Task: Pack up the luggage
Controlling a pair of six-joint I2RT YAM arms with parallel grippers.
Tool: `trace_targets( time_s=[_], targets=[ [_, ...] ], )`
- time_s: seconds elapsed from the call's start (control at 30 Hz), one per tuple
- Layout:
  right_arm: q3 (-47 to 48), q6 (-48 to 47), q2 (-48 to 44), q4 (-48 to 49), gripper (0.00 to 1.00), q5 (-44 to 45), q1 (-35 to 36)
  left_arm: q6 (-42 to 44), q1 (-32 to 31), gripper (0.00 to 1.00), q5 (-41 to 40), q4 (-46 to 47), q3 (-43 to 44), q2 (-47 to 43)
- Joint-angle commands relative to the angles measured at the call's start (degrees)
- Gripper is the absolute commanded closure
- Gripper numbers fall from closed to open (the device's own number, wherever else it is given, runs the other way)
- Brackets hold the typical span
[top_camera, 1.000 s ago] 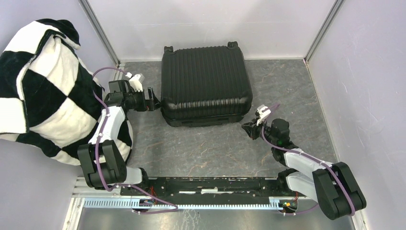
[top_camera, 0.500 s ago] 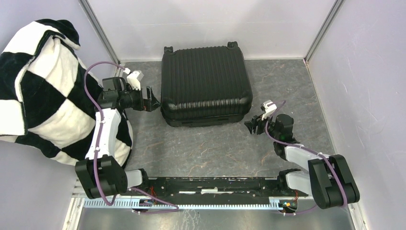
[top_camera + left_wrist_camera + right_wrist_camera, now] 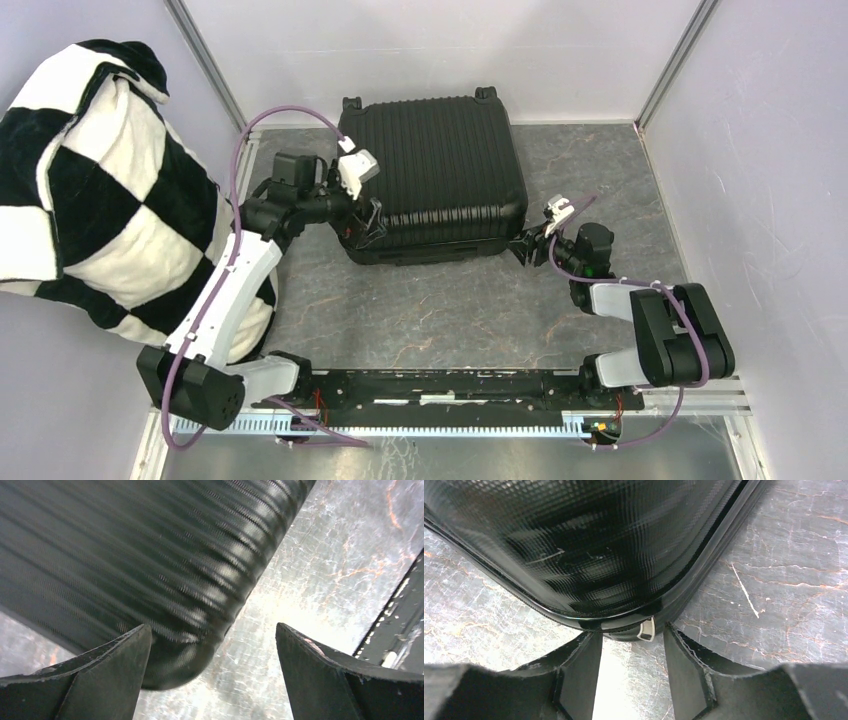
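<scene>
The luggage, a black ribbed hard-shell case, lies shut and flat on the grey table. My left gripper hovers wide open at its front-left corner. In the left wrist view that rounded corner of the luggage sits by the left finger of the left gripper, and nothing is gripped. My right gripper is at the front-right corner. In the right wrist view the right gripper is open, and a small silver zipper pull on the luggage sits just at its fingertips, close to the right one.
A black-and-white checkered blanket is heaped at the far left against the wall, beside the left arm. Pale walls enclose the table on three sides. A black rail with the arm bases runs along the near edge.
The left arm swung right from the luggage's left side to its front-left corner, and its jaws spread wider. The right gripper opened and moved up to the front-right corner.
</scene>
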Motion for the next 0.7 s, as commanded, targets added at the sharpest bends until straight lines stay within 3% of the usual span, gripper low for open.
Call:
trace_targets(
  time_s=[0.0, 0.2, 0.4, 0.67],
  targets=[
    [3.01, -0.31, 2.34, 4.84, 0.48, -2.71, -1.5, 8.16, -6.08, 0.0, -7.71, -0.01, 5.27, 2.92],
    [3.63, 1.56, 4.38, 8.56, 0.63, -6.22, -3.35, 18.41, -21.07, 0.0, -20.49, -6.41, 15.52, 10.95],
    [2.99, 4.28, 6.05, 13.15, 0.87, -10.05, -4.31, 24.02, -29.64, 0.0, -23.98, -10.42, 25.84, 19.56],
    [1.21, 8.42, 6.6, 17.44, 1.0, -11.68, -4.91, 30.82, -39.02, 0.0, -26.34, -7.08, 35.32, 29.97]
  ],
)
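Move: The zip pull at the suitcase's front right corner lies just beyond the right hand's open fingertips, about 1 cm ahead, 1 cm left and level; that corner's upper edge is roughly 4 cm ahead, 3 cm left and 5 cm up. From the left hand this corner is some 27 cm right, 1 cm ahead and 8 cm below; the front left corner is about 3 cm left, 2 cm ahead and 8 cm below, the pull about 29 cm right, 2 cm back and 14 cm below. The right fingers close from half open to almost shut on the zip pull, seeming to pinch it, while the hand stays nearly in place and edges in by less than 1 cm. Meanwhile the left hand, empty and wide open, sweeps about 17 cm right above the suitcase towards its front right corner, rising slightly, turning some 30 degrees clockwise and rolling its left side up. ##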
